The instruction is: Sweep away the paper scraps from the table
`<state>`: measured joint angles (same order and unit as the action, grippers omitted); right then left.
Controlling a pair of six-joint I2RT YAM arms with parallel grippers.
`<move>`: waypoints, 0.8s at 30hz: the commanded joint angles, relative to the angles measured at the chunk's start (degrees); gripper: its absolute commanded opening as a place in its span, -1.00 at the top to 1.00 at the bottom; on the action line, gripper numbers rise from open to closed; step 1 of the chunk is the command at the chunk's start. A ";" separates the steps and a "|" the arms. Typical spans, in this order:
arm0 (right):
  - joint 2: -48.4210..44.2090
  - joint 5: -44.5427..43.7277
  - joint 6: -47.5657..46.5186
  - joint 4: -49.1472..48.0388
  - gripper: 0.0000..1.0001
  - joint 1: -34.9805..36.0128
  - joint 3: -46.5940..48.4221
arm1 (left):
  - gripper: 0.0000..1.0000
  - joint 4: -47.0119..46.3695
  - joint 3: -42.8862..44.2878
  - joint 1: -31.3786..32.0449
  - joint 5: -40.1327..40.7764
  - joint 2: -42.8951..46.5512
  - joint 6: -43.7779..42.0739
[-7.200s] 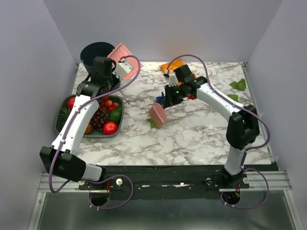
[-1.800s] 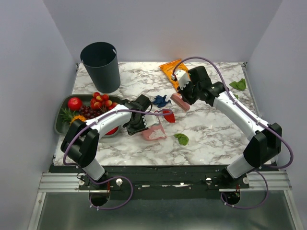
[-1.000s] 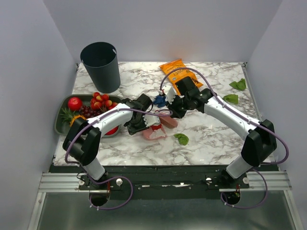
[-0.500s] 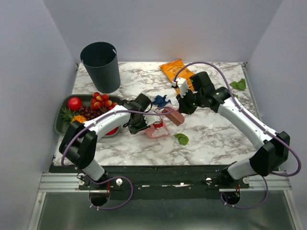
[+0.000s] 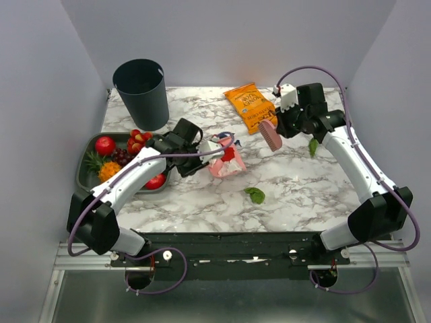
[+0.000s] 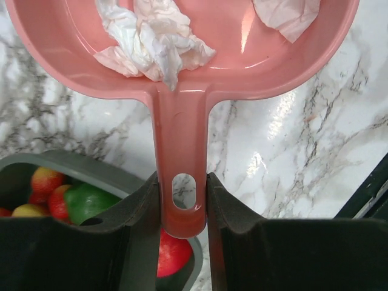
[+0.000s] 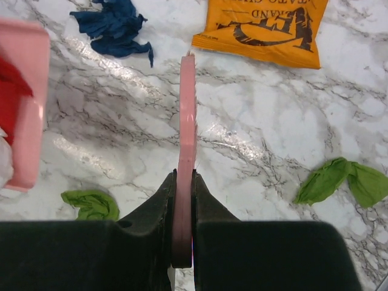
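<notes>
My left gripper (image 5: 201, 152) is shut on the handle of the pink dustpan (image 5: 225, 161) and holds it tilted over the marble table (image 5: 289, 188). The left wrist view shows the handle between my fingers (image 6: 183, 194) and pale crumpled paper scraps (image 6: 154, 39) in the pan (image 6: 242, 54). A red scrap (image 5: 229, 154) also lies in it. My right gripper (image 5: 281, 126) is shut on a pink brush (image 5: 271, 136), seen edge-on in the right wrist view (image 7: 188, 121). A blue scrap (image 7: 115, 24) and two green scraps (image 7: 91, 203) (image 7: 342, 182) lie on the table.
An orange snack bag (image 5: 250, 106) lies at the back centre. A dark bin (image 5: 141, 84) stands at the back left. A grey tray (image 5: 87, 176) of toy fruit sits at the left edge. Green scraps lie at the front centre (image 5: 254, 195) and right (image 5: 313, 145).
My left gripper has lifted the dustpan and carried it back with the red scrap in it. My right arm has swung the brush back and right, away from the pan.
</notes>
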<state>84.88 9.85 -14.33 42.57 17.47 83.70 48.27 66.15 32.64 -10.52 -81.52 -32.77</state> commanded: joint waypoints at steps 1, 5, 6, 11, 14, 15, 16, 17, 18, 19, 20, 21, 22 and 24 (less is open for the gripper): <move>-0.68 1.13 1.75 -0.03 0.99 0.28 -3.19 | 1.00 -0.81 7.39 -4.33 -7.66 3.38 2.53; -2.00 3.07 2.99 -0.82 0.99 0.19 -7.14 | 1.00 1.46 14.78 -9.34 -8.81 1.54 3.86; -2.26 3.33 3.16 -1.08 0.99 0.28 -7.84 | 1.00 1.91 16.36 -10.48 -8.81 0.49 3.86; -2.79 4.57 3.61 -2.14 0.99 0.19 -10.22 | 1.00 4.45 26.02 -17.69 -8.38 -2.24 4.39; -2.53 4.66 3.52 -2.57 0.99 0.28 -10.22 | 1.00 5.51 29.90 -20.94 -7.76 -3.56 4.47; -2.44 4.66 3.43 -2.75 0.99 0.19 -10.22 | 1.00 5.60 30.70 -21.65 -7.41 -3.82 4.56; -2.53 4.48 3.25 -2.93 0.99 0.19 -10.31 | 1.00 5.61 31.49 -22.44 -6.45 -4.44 4.65; -2.53 4.57 3.17 -2.93 0.99 0.28 -10.31 | 1.00 5.87 32.98 -23.84 -6.00 -4.70 4.65; -2.61 4.57 3.17 -3.28 0.99 0.28 -10.49 | 1.00 5.96 33.86 -24.72 -5.39 -5.49 4.65; -2.88 4.65 2.99 -3.37 0.99 0.19 -10.75 | 1.00 6.13 34.74 -25.43 -4.60 -5.84 4.65; -2.97 4.74 2.99 -3.54 0.99 0.19 -10.93 | 1.00 6.22 36.66 -26.22 -3.37 -6.28 4.65; -2.97 4.74 2.99 -3.63 0.99 0.19 -11.36 | 1.00 6.22 37.73 -27.97 -2.41 -6.72 4.74; -3.40 4.83 2.90 -3.72 0.99 0.28 -11.54 | 1.00 6.31 38.87 -28.77 -1.44 -7.94 4.65; -3.76 4.92 2.90 -3.89 0.99 0.19 -12.07 | 1.00 6.48 43.17 -30.70 1.02 -9.44 4.74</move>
<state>83.35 13.26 -11.55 40.32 17.56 72.95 53.80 102.54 5.61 -14.79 -88.47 -28.82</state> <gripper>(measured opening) 0.167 0.381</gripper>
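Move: The bin stands about 27 cm ahead of the left hand and 18 cm to its left, its middle about level with the hand. The fruit tray is some 8 cm ahead and 24 cm left of that hand, the blue scrap about 18 cm ahead and 8 cm right. From the right hand, the near green scrap lies roughly 12 cm back, 6 cm left and 21 cm below; the blue scrap is 7 cm ahead and 14 cm left, the orange bag 20 cm ahead and 4 cm left. Still pinching the dustpan by its handle with the scraps in it, the left hand carries it up some 18 cm, forward 14 cm and, mostly later on, left 11 cm towards the bin, turning about 25 degrees counter-clockwise. The right hand keeps its grip on the brush, sinks about 6 cm and draws back 3 cm towards the near green scrap, then holds there. ##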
